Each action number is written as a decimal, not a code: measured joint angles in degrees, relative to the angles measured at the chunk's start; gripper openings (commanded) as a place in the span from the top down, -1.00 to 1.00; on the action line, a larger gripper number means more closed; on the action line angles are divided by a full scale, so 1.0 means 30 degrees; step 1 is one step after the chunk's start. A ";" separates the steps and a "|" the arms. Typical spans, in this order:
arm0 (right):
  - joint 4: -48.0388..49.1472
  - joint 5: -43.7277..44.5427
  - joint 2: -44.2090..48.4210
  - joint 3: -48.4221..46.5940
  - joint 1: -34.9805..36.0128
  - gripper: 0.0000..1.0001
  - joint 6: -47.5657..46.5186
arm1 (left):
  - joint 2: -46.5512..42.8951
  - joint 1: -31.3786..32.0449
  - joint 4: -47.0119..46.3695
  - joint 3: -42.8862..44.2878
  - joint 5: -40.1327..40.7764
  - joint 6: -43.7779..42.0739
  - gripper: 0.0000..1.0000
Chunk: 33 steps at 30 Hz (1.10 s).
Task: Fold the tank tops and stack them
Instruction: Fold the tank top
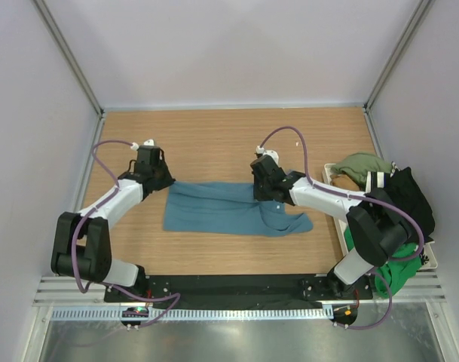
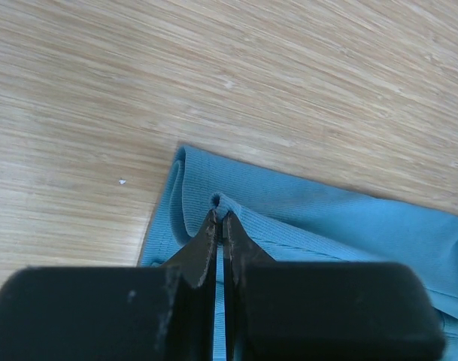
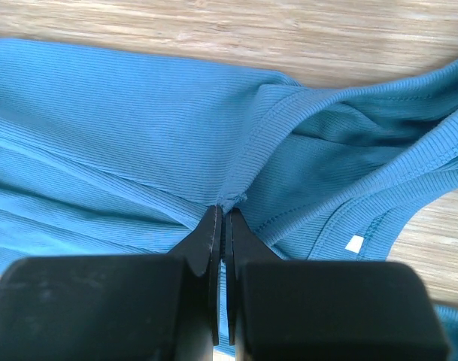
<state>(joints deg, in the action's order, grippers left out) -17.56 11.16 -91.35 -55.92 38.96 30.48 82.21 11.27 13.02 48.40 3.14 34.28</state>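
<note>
A teal blue tank top (image 1: 229, 207) lies spread across the middle of the wooden table, its straps bunched at the right end (image 1: 293, 220). My left gripper (image 1: 160, 181) is shut on a pinch of the top's far left corner (image 2: 219, 203). At the far edge near the strap end, my right gripper (image 1: 261, 190) is shut on a fold of the same cloth (image 3: 230, 199). Both grippers hold the cloth low, close to the table. More tank tops, olive (image 1: 361, 166), black (image 1: 406, 196) and green (image 1: 391, 268), lie piled at the right.
A white tray (image 1: 429, 253) at the right edge holds the pile of tops. Grey walls enclose the table on three sides. Bare wood (image 1: 229, 139) shows behind the teal top and in front of it.
</note>
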 measured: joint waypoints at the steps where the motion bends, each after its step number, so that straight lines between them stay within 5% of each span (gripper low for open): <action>1: 0.0000 0.0029 0.0036 0.0007 0.0036 0.97 0.0007 | -0.0080 0.0000 -0.0007 -0.0051 -0.0066 0.0000 1.00; 10: 0.0372 0.0321 0.0321 0.0729 0.0692 0.91 0.0321 | -0.0153 0.0000 -0.0073 -0.1144 -0.0138 0.0372 1.00; 16: 0.1064 0.0554 0.0342 0.2244 0.1224 0.67 0.1093 | -0.0255 0.0007 -0.0124 -0.2528 -0.0109 0.1020 0.94; 23: 0.1923 0.1290 0.1260 0.3781 0.1530 -0.02 0.2084 | -0.1377 0.0080 -0.0146 -0.4022 0.0124 0.1829 0.24; 33: 0.1661 0.2477 0.3767 0.3985 0.1537 -0.11 0.2215 | -0.4277 0.0087 0.0073 -0.4167 0.0699 0.1989 -0.33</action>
<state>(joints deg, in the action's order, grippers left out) -12.58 18.59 -80.05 -43.97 43.57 37.12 69.38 11.53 13.23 35.90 5.23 40.25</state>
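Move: My closed left fingers hold the hem end of the tank top's raised edge; that edge is to be laid on the cloth about 6 cm back and 6 below. The near hem corner lies some 15 cm back and 3 left, the far hem corner 2 ahead and 2 left. My right fingers pinch the shoulder end, whose laying spot is roughly 4 cm back, 1 right and 4 below; from this hand the loose near strap lies 15 right and 8 back, the far strap 13 right and 8 ahead. Together I bring the pinched edge back towards me and down onto the tank top's middle, about 6 cm back and 5 down with my left hand, some 4 cm each way with my right. At the bottom I open both grippers over halfway, let go of the cloth and lift roughly 4 cm nearly straight up. ##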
